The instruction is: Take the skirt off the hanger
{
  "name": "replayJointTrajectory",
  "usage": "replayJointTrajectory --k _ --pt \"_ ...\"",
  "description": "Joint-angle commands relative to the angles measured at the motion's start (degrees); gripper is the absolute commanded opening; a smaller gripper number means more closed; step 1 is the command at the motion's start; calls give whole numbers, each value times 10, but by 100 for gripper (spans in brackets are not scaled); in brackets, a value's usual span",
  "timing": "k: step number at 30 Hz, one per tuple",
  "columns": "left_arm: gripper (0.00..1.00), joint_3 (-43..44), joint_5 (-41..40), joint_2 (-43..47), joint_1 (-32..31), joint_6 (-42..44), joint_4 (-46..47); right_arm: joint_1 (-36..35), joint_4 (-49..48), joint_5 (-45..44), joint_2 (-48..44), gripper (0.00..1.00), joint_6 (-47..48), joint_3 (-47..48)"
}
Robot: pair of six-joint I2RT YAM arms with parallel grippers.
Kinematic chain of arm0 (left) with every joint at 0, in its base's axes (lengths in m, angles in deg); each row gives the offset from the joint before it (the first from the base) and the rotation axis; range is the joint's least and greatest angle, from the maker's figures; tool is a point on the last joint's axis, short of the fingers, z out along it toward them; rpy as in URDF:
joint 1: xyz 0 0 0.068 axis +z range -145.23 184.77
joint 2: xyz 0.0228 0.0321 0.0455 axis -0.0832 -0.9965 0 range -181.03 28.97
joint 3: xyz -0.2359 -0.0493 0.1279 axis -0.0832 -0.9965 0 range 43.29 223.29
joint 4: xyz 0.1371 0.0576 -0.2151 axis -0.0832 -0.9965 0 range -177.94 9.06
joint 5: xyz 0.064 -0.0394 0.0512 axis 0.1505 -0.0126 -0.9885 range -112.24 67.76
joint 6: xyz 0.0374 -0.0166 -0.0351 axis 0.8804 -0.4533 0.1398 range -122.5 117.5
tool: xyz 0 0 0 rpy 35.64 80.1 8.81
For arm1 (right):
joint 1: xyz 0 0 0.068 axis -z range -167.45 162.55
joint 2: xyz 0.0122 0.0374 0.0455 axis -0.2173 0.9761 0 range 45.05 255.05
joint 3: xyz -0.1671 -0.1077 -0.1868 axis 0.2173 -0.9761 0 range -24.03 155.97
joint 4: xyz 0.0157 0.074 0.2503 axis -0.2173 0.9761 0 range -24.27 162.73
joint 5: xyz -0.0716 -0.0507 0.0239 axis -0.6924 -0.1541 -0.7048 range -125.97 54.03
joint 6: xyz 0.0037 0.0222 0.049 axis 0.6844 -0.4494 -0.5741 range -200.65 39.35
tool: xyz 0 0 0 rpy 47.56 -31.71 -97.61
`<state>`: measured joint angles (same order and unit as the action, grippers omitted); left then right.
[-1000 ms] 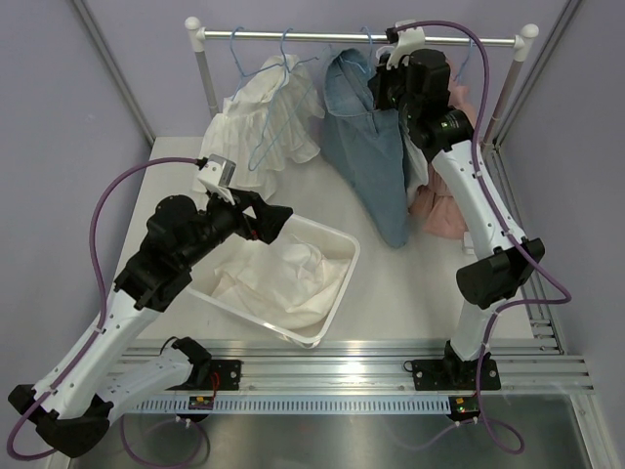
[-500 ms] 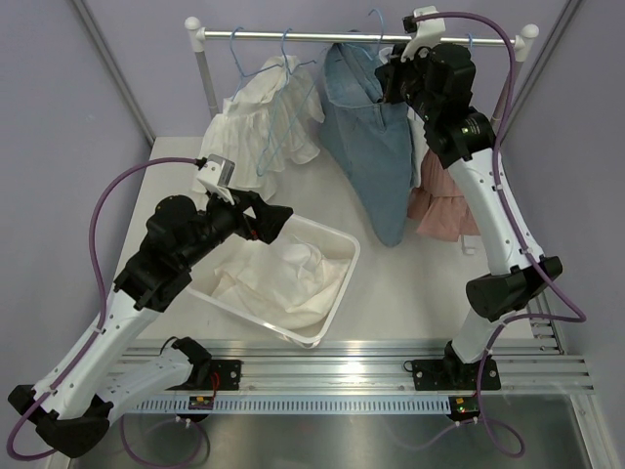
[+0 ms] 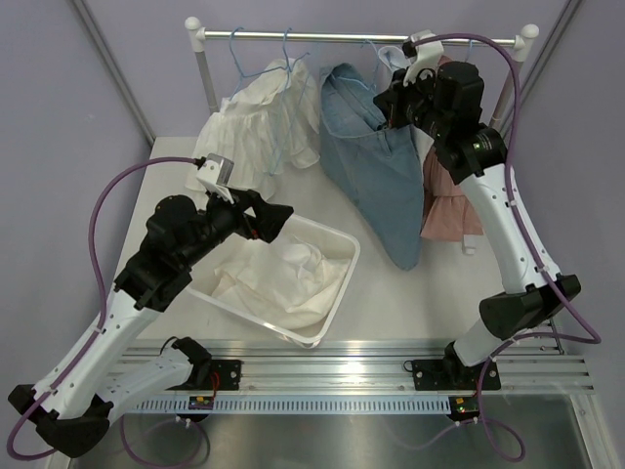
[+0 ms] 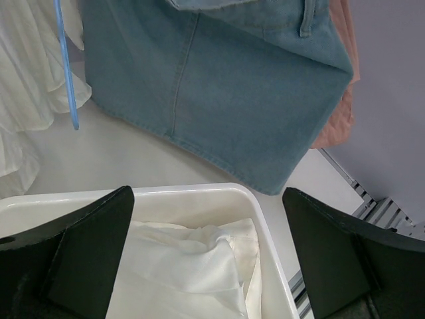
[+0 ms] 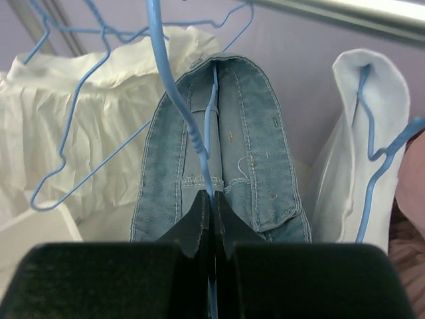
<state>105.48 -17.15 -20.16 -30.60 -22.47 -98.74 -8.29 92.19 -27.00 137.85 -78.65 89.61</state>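
The blue denim skirt [image 3: 376,171] hangs on a thin blue hanger [image 5: 196,143] just below the rail. My right gripper [image 3: 395,107] is shut on that hanger's neck, right above the skirt's waistband [image 5: 252,146]; in the right wrist view the wire is pinched between the fingertips of the right gripper [image 5: 212,196]. My left gripper [image 3: 278,217] stands open over the white bin [image 3: 347,269], with nothing between its fingers. In the left wrist view, beyond the left gripper [image 4: 207,194], the skirt's hem [image 4: 219,86] hangs above the table behind the bin.
The metal rail [image 3: 322,37] crosses the back between two posts. White garments [image 3: 264,122] on blue hangers hang left of the skirt, a pink one [image 3: 449,200] to the right. Another white garment [image 5: 362,153] hangs beside the skirt. White cloth [image 4: 186,259] lies in the bin.
My right arm rose, then swung right and down, carrying the hanger and denim skirt; the hem now hangs lower and further right. The left arm has not moved.
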Motion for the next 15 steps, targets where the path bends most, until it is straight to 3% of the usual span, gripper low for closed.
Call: replayJointTrajectory --k 1,8,15 --pt "99 -4 -2 -1 1 -12 45 20 -18 79 -66 0 21 -24" --pt "99 38 11 -54 0 -68 63 105 37 253 -164 0 72 -128" --pt "99 143 26 -163 -25 -118 46 137 73 310 -305 0 162 -285"
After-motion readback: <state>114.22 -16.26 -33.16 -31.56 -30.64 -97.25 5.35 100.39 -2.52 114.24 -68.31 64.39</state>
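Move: The right hand holds the denim skirt's hanger just below its neck, with the rail about 7 cm ahead, 4 cm left and 5 cm up. The white shirt hangs about 7 cm ahead, 3 cm right and 10 cm lower. The basket lies some 18 cm back, 22 cm left and 38 cm down. From the open left hand, the denim skirt's waist is about 18 cm ahead, 15 cm right and 4 cm up. Still pinching the hanger wire, the right hand draws the denim skirt back from the rail, quickening to about 11 cm back, with some 6 cm each of right and down, while the wrist turns roughly 10 degrees counter-clockwise. The left hand, fingers wide open, sets off towards the skirt, about 5 cm forward and right, tipping slightly down. ##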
